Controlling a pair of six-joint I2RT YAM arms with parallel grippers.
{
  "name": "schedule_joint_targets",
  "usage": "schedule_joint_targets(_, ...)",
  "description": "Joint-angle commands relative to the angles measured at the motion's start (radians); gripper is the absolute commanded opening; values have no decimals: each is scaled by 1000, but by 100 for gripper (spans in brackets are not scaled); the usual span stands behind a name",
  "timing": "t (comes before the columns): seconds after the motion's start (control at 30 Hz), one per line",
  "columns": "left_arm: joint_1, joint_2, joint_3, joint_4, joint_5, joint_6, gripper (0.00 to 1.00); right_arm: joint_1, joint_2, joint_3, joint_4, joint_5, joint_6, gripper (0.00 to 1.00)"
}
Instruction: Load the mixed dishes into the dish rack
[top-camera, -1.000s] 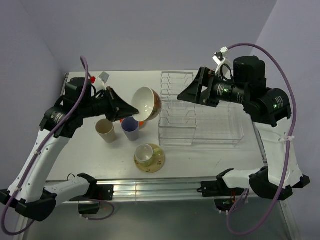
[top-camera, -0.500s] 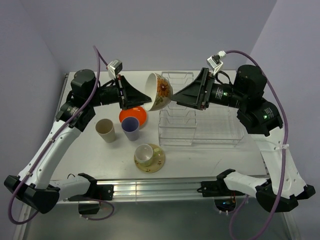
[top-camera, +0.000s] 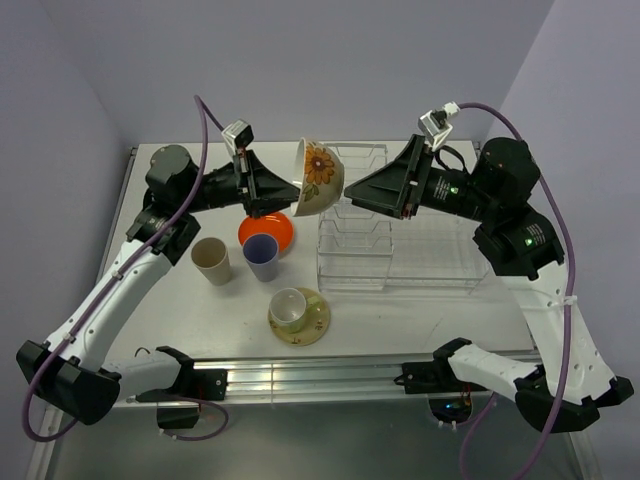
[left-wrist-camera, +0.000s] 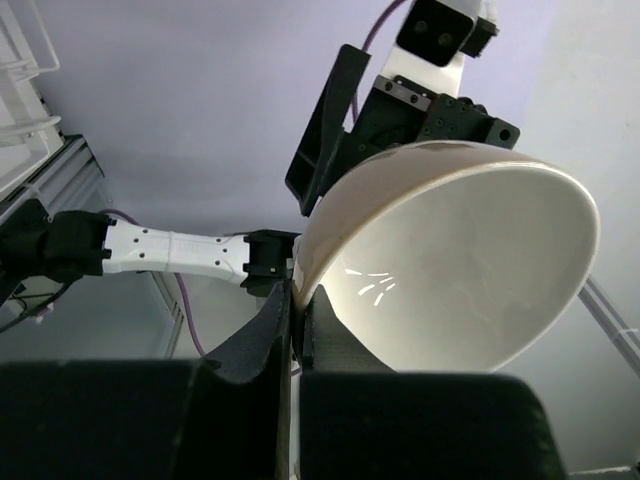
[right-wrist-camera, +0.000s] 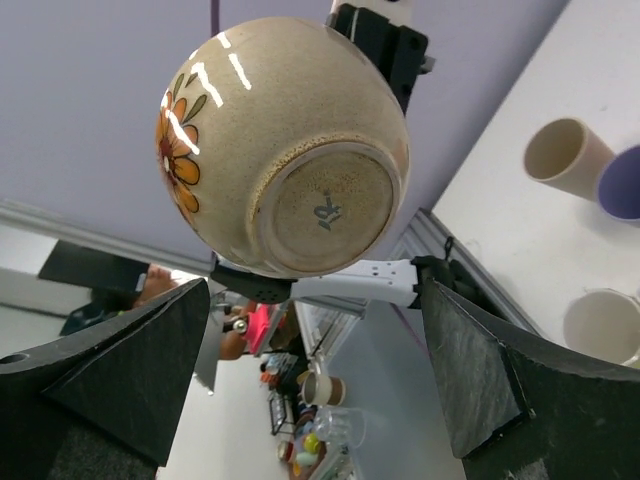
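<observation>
The off-white bowl (top-camera: 318, 178) with an orange flower hangs on its side in the air above the dish rack's left end (top-camera: 352, 262). My left gripper (top-camera: 290, 192) is shut on the bowl's rim (left-wrist-camera: 300, 270), and the bowl's white inside (left-wrist-camera: 470, 270) faces that wrist. My right gripper (top-camera: 350, 190) stands open just right of the bowl, apart from it, facing its round foot (right-wrist-camera: 320, 205). On the table lie the orange plate (top-camera: 275, 228), tan cup (top-camera: 210, 260), lavender cup (top-camera: 261, 256), and pale cup (top-camera: 291, 307) on the cream saucer (top-camera: 312, 325).
The clear wire rack's upright slots (top-camera: 355, 165) run back toward the wall, and its basket section (top-camera: 440, 255) lies under my right arm. A small grey camera sits on my left wrist. Purple walls close in on three sides.
My left arm lifted the bowl up and to the right and tipped it so its foot faces right. My right gripper moved left toward the bowl.
</observation>
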Motion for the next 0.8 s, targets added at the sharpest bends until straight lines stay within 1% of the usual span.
schedule_joint_targets(0.0, -2, -8, 80, -114, -42, 70, 0, 6, -2, 83, -101, 65, -89, 93)
schedule_joint_targets(0.03, -3, 12, 170, -228, -103, 207, 0, 7, 2, 97, -151, 94, -118, 93)
schedule_joint_targets(0.07, -5, 25, 226, -348, -146, 281, 0, 7, 7, 132, -180, 114, -135, 93)
schedule_joint_targets(0.1, -8, 61, 280, -583, -192, 344, 0, 12, 21, 153, -213, 139, -153, 93)
schedule_joint_targets(0.13, -10, 78, 365, -667, -236, 439, 0, 16, 30, 173, -269, 162, -182, 93)
schedule_joint_targets(0.17, -14, 88, 392, -729, -299, 469, 0, 21, 39, 210, -292, 199, -196, 93)
schedule_joint_targets(0.2, -16, 95, 404, -767, -321, 483, 0, 29, 57, 227, -309, 210, -207, 93)
schedule_joint_targets(0.23, -16, 89, 397, -788, -336, 488, 0, 48, 67, 236, -329, 220, -219, 93)
schedule_joint_targets(0.33, -16, 63, 328, -708, -317, 449, 0, 75, 90, 253, -340, 245, -233, 93)
schedule_joint_targets(0.43, -19, 52, 306, -693, -311, 442, 0, 104, 113, 286, -372, 295, -264, 93)
schedule_joint_targets(0.6, -22, 64, 337, -716, -314, 451, 0, 142, 148, 329, -417, 358, -307, 94)
schedule_joint_targets(0.77, -30, 73, 358, -716, -317, 451, 0, 188, 177, 344, -448, 450, -317, 98)
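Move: The bowl's middle is about 4 cm to the right of the left hand that pinches its rim, 1 cm ahead and 5 cm above; the open right gripper waits 9 cm to the right, 3 cm back and 4 cm higher. From the right hand the bowl lies some 6 cm left, 4 cm ahead and 1 cm up. Some 38 cm below the left hand, the purple cup stands 10 cm left and 3 cm ahead, the orange plate 10 cm left and 13 cm ahead. The bowl, still pinched at its rim by the left hand, is carried about 4 cm forward and then some 7 cm down beside the right gripper, while the left wrist turns its right-pointing fingers downward and a little forward. The right hand, fingers still wide open, shifts a touch right, then follows forward and down, its left-pointing fingers dipping; its contact with the bowl can't be seen. ##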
